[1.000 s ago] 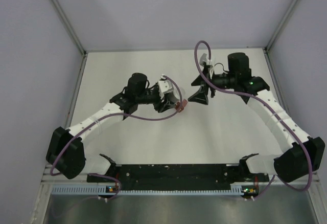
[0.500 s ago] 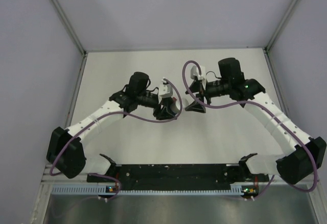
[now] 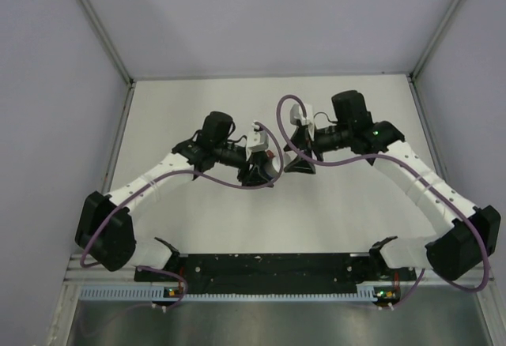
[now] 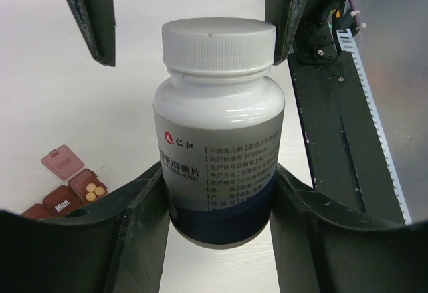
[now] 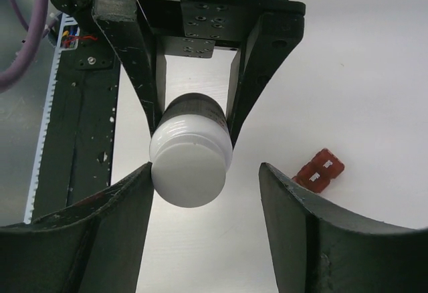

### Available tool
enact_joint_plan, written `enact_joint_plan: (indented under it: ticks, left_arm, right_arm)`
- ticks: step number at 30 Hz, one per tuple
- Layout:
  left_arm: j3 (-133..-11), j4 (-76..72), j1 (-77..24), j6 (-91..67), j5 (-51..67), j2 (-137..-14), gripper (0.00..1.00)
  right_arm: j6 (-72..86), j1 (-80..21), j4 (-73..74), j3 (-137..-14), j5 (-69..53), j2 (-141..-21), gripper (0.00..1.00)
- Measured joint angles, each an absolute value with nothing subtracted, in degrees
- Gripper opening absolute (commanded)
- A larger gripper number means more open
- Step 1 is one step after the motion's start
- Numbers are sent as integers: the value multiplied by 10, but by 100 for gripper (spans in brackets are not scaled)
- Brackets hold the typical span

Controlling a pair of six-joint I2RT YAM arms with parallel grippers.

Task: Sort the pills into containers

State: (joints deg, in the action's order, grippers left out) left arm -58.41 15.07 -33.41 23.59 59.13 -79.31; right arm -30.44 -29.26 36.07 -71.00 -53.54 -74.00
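Note:
My left gripper [image 4: 217,196] is shut on the lower body of a white pill bottle [image 4: 217,126] with a white cap [image 4: 219,42] and a blue band. My right gripper [image 5: 206,172] stands open with its fingers [image 4: 90,12] on either side of the cap [image 5: 190,169]. Its left finger is close against the cap and its right one is well apart. The containers [image 4: 63,189], a red-brown strip, lie on the table with one lid up and yellow pills [image 4: 94,189] in that compartment. The containers [image 5: 319,170] also show in the right wrist view. From above, both grippers [image 3: 265,168] [image 3: 300,164] meet mid-table.
A black rail with a white toothed strip [image 4: 364,85] runs along the near edge of the white table [image 3: 356,212]. Grey walls [image 3: 47,85] enclose the table on three sides. Purple cables [image 3: 288,137] loop over both wrists.
My right arm has swung left and down toward the bottle, and its jaws have narrowed around the cap. My left gripper shifted slightly toward the near edge of the table, still holding the bottle.

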Motion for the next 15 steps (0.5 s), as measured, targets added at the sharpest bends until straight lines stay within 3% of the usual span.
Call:
enact_joint_plan:
  ticks: [6,15]
  left_arm:
    - [-587,154,-333,238,587,-795,0]
    - [-588,163,-332,239,551,-797,0]
  right_arm:
    - [-299,-300,365,-710,-545,-744,30]
    - [-254,-300,362,-725,-538,-775,17]
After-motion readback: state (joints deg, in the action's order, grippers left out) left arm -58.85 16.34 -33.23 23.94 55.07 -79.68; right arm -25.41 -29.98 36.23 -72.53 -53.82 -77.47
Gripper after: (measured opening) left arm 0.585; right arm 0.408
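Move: The white cap my right hand is closing on sits almost between its fingers, about 1 cm back, 1 cm to the left and 1 cm below; the pill box lies on the table some 9 cm ahead, 4 cm left and 25 cm below that hand. My left hand already holds the bottle, with the cap level fore-and-aft, about 4 cm to its right and 5 cm above. I close my right fingers by about a quarter of their range until both pinch the cap, first easing that hand roughly 1 cm back and slightly left. Then it swings forward again, sinks about 1 cm, goes on left and rolls some 5 degrees, clockwise looking along its fingers. My left hand keeps its hold on the bottle and drifts about 1 cm forward and down. ##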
